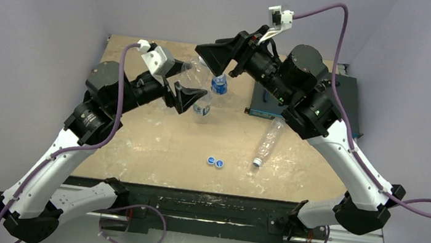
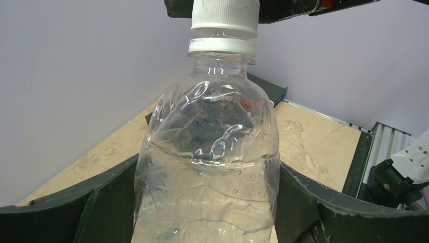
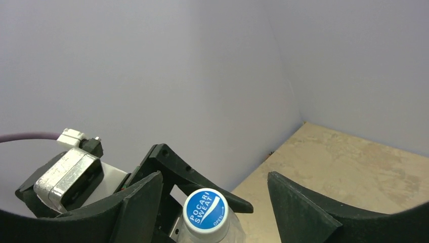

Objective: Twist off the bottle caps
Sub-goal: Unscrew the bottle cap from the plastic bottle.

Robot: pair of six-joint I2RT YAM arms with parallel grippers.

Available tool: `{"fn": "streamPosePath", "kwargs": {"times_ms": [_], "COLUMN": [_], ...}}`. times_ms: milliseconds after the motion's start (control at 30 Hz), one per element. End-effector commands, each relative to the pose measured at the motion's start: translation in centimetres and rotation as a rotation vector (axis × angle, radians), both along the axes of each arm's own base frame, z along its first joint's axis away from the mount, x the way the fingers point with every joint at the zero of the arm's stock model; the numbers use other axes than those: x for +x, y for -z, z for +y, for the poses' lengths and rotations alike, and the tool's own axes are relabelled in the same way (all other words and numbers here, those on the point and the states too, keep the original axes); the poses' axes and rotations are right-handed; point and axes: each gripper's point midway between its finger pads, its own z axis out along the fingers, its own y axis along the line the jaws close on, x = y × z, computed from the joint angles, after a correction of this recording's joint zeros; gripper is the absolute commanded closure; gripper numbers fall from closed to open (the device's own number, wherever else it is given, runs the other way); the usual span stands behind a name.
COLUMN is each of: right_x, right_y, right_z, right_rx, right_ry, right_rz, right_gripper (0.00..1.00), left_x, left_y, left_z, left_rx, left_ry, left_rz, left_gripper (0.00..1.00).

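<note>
My left gripper (image 1: pixel 188 96) (image 2: pixel 207 202) is shut on a clear crinkled bottle (image 1: pixel 196 72) (image 2: pixel 207 152), pressing its body from both sides and holding it off the table. The bottle's cap (image 2: pixel 225 15) (image 3: pixel 205 212) has white sides and a blue top with a white mark. My right gripper (image 1: pixel 207 57) (image 3: pixel 213 176) is at the cap, open, with a gap between the cap and each finger. The cap sits nearer the left finger in the right wrist view.
A blue-labelled bottle (image 1: pixel 219 85) stands just behind the held one. Another clear bottle (image 1: pixel 268 139) lies on the table at the right. Two loose blue caps (image 1: pixel 211 160) (image 1: pixel 219 163) lie near the front. A dark box (image 1: pixel 265 103) sits at the back right.
</note>
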Motion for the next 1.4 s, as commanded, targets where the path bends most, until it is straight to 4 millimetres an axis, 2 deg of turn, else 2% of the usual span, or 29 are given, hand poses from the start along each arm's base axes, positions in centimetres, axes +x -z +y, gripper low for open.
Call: {"fn": "streamPosePath", "kwargs": {"times_ms": [0,133,333,433,600,933,1000,1067,1233,1367], "right_x": [-0.6,-0.5,0.1,0.3,0.3,0.1,-0.6,-2.5,-7.0,-9.9], "right_y": [-2.5,-2.1,-0.4,-0.3,-0.3,0.1,0.0,-0.6,-2.6,-3.3], "right_z": [-1.6,-1.2,0.0,0.0,0.0,-0.1,-0.2,-0.1,-1.0,-0.7], "right_rx": [0.080,0.083,0.059,0.065,0.063,0.038,0.029,0.025,0.031,0.026], "right_ry": [0.037,0.027,0.011,0.017,0.021,0.015,-0.012,-0.092,-0.254,-0.401], "right_rz": [-0.012,0.002,0.049,0.051,0.055,0.032,-0.003,-0.086,-0.289,-0.369], "right_gripper": [0.23,0.32,0.29,0.32,0.54,0.83,0.95,0.99,1.00,1.00], "left_x": [0.0,0.2,0.4,0.5,0.5,0.4,0.2,-0.8,-5.0,-8.5], "left_y": [-2.2,-2.2,-2.1,-2.1,-2.1,-2.2,-2.3,-2.4,-2.8,-4.1], "left_z": [0.8,0.7,0.7,0.7,0.7,0.8,0.7,0.2,-2.0,-3.0], "left_rx": [-0.031,-0.034,-0.034,-0.034,-0.037,-0.035,-0.035,-0.036,-0.064,-0.117], "left_ry": [-0.037,-0.043,-0.047,-0.048,-0.047,-0.045,-0.034,0.025,0.284,0.486], "left_rz": [-0.068,-0.069,-0.068,-0.067,-0.065,-0.068,-0.070,-0.067,-0.042,-0.026], "left_gripper": [1.00,1.00,1.00,1.00,1.00,1.00,1.00,1.00,1.00,1.00]}}
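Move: The white-and-blue cap of the clear bottle sits almost between the right hand's open fingers, about 1 cm left of and 1 cm below the hand point, level with it fore and aft. From the left hand, already gripping the bottle body, that cap is some 9 cm straight above. From the left hand, the label bottle stands about 11 cm ahead with no sideways offset, and the blue bottle 19 cm ahead, 5 cm right, both some 34 cm down; the loose caps lie 5 cm back, 6 cm right, 44 cm down. The cap is pinched between the right hand's fingers, which close on it as that hand settles about 1 cm down, while the left hand keeps its hold on the bottle and stays almost still. Then both swing back towards the base together, the right about 5 cm with a counter-clockwise turn and a slight rise, the left some 4 cm back and 2 cm right, turning about 15 degrees clockwise, twisting the cap against the bottle. ##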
